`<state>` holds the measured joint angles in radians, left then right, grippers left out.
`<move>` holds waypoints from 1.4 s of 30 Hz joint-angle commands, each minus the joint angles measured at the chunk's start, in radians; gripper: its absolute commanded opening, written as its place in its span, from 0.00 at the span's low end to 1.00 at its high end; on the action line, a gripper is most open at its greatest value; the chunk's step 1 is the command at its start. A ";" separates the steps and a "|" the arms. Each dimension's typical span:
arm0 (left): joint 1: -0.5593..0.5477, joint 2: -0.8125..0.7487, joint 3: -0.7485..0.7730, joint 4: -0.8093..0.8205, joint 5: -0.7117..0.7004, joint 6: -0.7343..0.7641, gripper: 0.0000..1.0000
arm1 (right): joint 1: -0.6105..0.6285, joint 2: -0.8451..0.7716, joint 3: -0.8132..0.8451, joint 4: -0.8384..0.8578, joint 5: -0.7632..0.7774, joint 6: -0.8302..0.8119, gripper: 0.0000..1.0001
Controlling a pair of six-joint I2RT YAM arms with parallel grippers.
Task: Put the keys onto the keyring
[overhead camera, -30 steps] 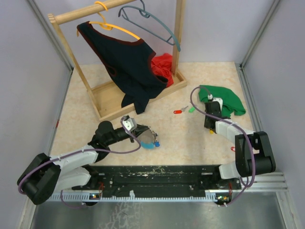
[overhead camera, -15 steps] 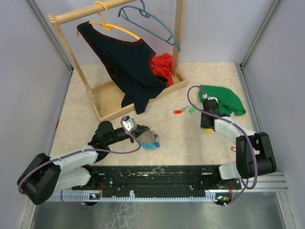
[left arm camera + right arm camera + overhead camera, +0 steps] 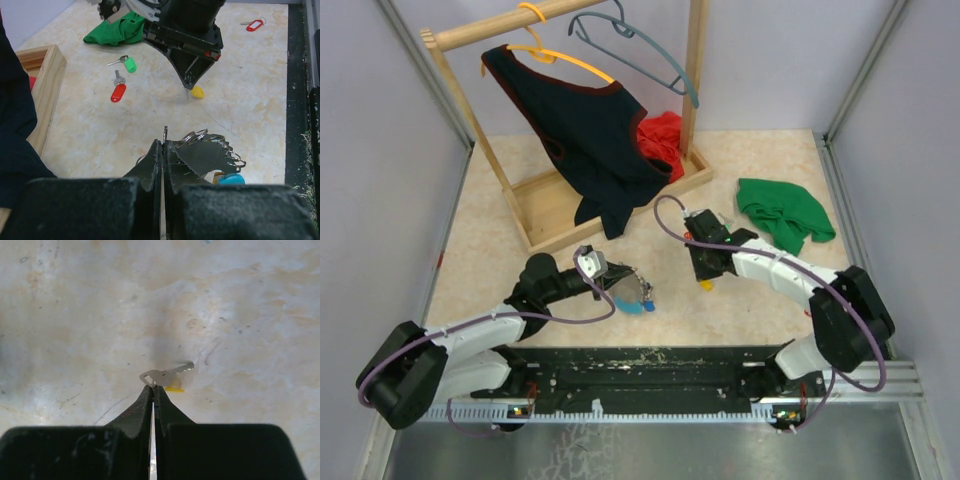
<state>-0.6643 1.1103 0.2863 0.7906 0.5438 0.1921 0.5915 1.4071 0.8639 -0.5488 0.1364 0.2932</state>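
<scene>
My left gripper point(image 3: 620, 281) point(image 3: 164, 143) is shut on a thin wire ring of the keyring point(image 3: 212, 150). This is a dark plate edged with silver coils and a light-blue piece point(image 3: 642, 304) at its lower end. My right gripper point(image 3: 704, 277) point(image 3: 153, 386) is shut on the head of a silver key point(image 3: 167, 373) with a yellow cap point(image 3: 198, 92). It holds the key just above the table, a short way right of the keyring. A red-capped key point(image 3: 118, 92) and a green-capped key point(image 3: 129, 64) lie on the table farther back.
A green cloth point(image 3: 785, 212) lies at the right rear. A wooden rack point(image 3: 535, 212) with a dark shirt point(image 3: 590, 130) and a red cloth point(image 3: 662, 140) stands at the back left. A key with a red tag point(image 3: 255, 24) lies near the front rail.
My right arm has swung left from beside the green cloth toward the keyring, carrying the yellow-capped key. The left arm and keyring have stayed in place.
</scene>
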 commanded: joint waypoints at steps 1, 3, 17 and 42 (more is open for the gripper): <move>0.016 -0.012 0.002 0.023 0.026 0.017 0.00 | 0.092 0.081 0.095 -0.070 0.015 0.034 0.00; 0.020 -0.011 0.004 0.022 0.025 0.017 0.00 | 0.111 0.119 0.119 -0.081 0.018 0.033 0.00; 0.026 -0.009 0.005 0.024 0.035 0.008 0.00 | 0.140 0.236 0.200 -0.085 0.014 0.010 0.03; 0.028 0.003 0.010 0.031 0.041 -0.008 0.00 | 0.157 0.130 0.160 0.014 0.116 0.024 0.24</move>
<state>-0.6434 1.1107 0.2867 0.7845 0.5636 0.1986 0.7399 1.6600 1.0500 -0.6094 0.2131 0.2996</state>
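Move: The right hand still holds the yellow-tagged key; the bare table spot it is taken to lies about 4 cm to its left, level with it fore and aft, and 4 cm lower. The red-tagged key lies some 14 cm ahead and 2 cm left, the green-tagged one 15 cm ahead and 5 cm right, both about 5 cm down. The keyring hangs from the left hand, roughly 18 cm left, 4 cm back and 5 cm up. From the left hand, that spot is about 16 cm right, 2 cm ahead and 14 cm down. Left and down, easing back slightly and then forward again, the right hand carries the yellow-tagged key about 4 cm towards the keyring side and 4 cm down to the bare table, tilting some 10 degrees. Low over the table its fingers open about a quarter and let go of the key, then the hand starts up by 1 to 2 cm. ##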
